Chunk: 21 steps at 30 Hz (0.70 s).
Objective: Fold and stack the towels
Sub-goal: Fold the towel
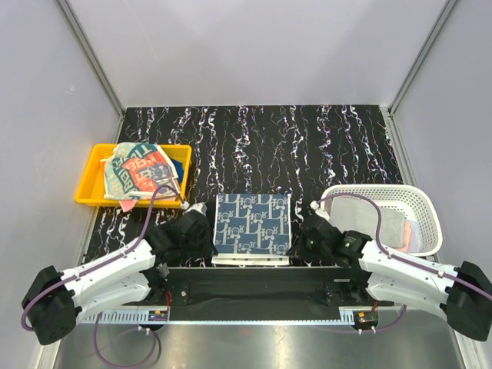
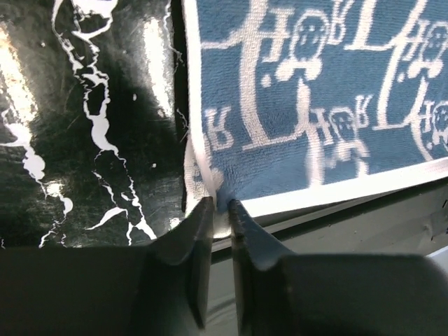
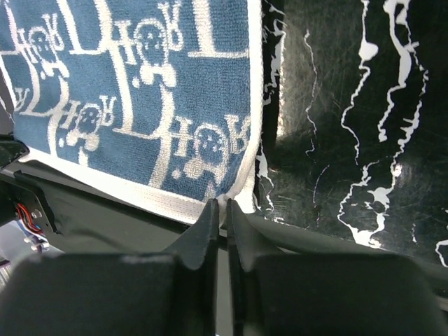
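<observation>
A folded towel [image 1: 252,227] with a dark blue pattern and white border lies flat at the table's near middle. My left gripper [image 1: 206,224] is at its near left corner. In the left wrist view that gripper [image 2: 219,204] has its jaws a narrow slit apart, with the white corner of the towel [image 2: 315,105] pinched and creased between the tips. My right gripper [image 1: 302,224] is at the near right corner. In the right wrist view it [image 3: 225,204] is shut on the white hem of the towel [image 3: 140,91].
A yellow tray [image 1: 91,178] at the left holds a rumpled towel with red lettering [image 1: 138,171]. A white mesh basket [image 1: 427,207] at the right holds a whitish towel [image 1: 361,219] and a pink one [image 1: 411,234]. A dark rail [image 1: 254,278] runs along the table's near edge.
</observation>
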Each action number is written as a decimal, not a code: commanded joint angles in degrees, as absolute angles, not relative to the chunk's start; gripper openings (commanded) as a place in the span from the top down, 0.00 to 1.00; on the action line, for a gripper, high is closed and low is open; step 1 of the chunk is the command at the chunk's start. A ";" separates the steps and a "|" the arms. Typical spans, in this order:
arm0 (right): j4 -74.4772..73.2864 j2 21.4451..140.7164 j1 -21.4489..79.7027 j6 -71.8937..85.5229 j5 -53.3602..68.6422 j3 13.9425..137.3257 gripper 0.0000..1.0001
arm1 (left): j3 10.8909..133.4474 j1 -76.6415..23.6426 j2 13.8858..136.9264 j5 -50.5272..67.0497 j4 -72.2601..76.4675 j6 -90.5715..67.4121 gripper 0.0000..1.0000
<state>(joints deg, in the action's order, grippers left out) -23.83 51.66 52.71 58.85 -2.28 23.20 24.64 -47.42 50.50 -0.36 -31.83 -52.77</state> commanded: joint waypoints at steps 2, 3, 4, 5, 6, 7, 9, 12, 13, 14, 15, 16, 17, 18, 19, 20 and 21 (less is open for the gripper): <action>-26.19 50.54 53.53 59.24 -3.69 22.94 0.79 | 24.52 -47.55 49.92 -2.02 -33.66 -52.74 0.75; -26.54 49.75 53.61 59.24 -3.52 23.03 0.75 | 24.96 -47.55 49.49 -2.46 -34.62 -52.65 0.72; -27.94 48.18 53.61 59.15 -3.52 23.81 0.69 | 25.48 -47.46 49.05 -2.81 -35.32 -52.47 0.69; -28.82 47.29 53.61 58.89 -3.69 24.43 0.67 | 27.32 -47.55 48.35 -3.25 -36.29 -52.12 0.68; -29.79 46.50 53.61 58.71 -3.95 25.13 0.64 | 28.29 -47.55 47.90 -4.21 -38.30 -51.60 0.67; -31.71 45.28 53.61 58.45 -4.39 25.83 0.60 | 29.52 -47.55 47.55 -4.74 -39.19 -51.33 0.66; -32.95 44.48 53.61 57.66 -5.79 27.77 0.53 | 32.60 -47.55 47.28 -6.40 -40.95 -50.19 0.65; -32.87 47.18 53.44 55.47 -9.74 30.58 0.51 | 37.76 -47.20 50.86 -9.22 -40.96 -48.09 0.62; -32.70 48.76 53.35 54.59 -11.15 33.20 0.50 | 39.10 -47.02 52.45 -9.66 -40.43 -47.29 0.61; -32.43 50.69 52.83 52.32 -13.95 34.88 0.49 | 40.59 -46.41 54.04 -10.10 -39.65 -46.42 0.60; -32.26 55.41 51.95 51.08 -15.02 36.81 0.49 | 42.87 -45.80 57.97 -10.19 -37.72 -44.84 0.59; -31.30 57.98 49.59 49.59 -15.38 40.39 0.49 | 44.11 -44.92 59.92 -9.59 -36.49 -43.78 0.59; -30.16 60.44 47.92 46.35 -14.60 41.73 0.49 | 45.25 -43.26 62.12 -9.32 -35.26 -42.64 0.59; -27.01 65.08 46.25 44.75 -13.81 43.66 0.50 | 47.87 -42.46 65.97 -10.01 -33.85 -40.89 0.59; -25.85 67.56 43.79 43.34 -12.84 44.73 0.51 | 49.12 -41.41 68.27 -9.93 -33.66 -40.09 0.59; -25.06 69.94 39.42 40.55 -10.22 45.95 0.52 | 50.26 -39.31 70.03 -9.41 -33.05 -39.21 0.59; -24.53 74.22 37.55 39.21 -9.24 47.18 0.54 | 51.49 -38.59 71.61 -9.49 -31.65 -37.55 0.59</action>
<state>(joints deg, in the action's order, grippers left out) -28.32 67.59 43.75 47.07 -9.45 43.51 47.53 -41.36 68.05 -7.66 -36.27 -43.20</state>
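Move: Just at the near corners of the folded blue towel, both hands still hold it about a centimetre above the table. Its middle lies some 7 cm ahead and 11 cm to the right of the left hand, and 7 cm ahead and 11 cm to the left of the right. The orange bin stands roughly 23 cm ahead and 24 cm left of the left hand; the white basket, about 10 cm ahead and 27 cm right of the right hand. Opening to around half wide, both hands let go of the near corners, easing a centimetre or so outward and slightly back. They then lift 5 to 6 cm and sweep forward about 9 cm over the towel's side edges towards its far corners, fingers swinging slightly forward. ##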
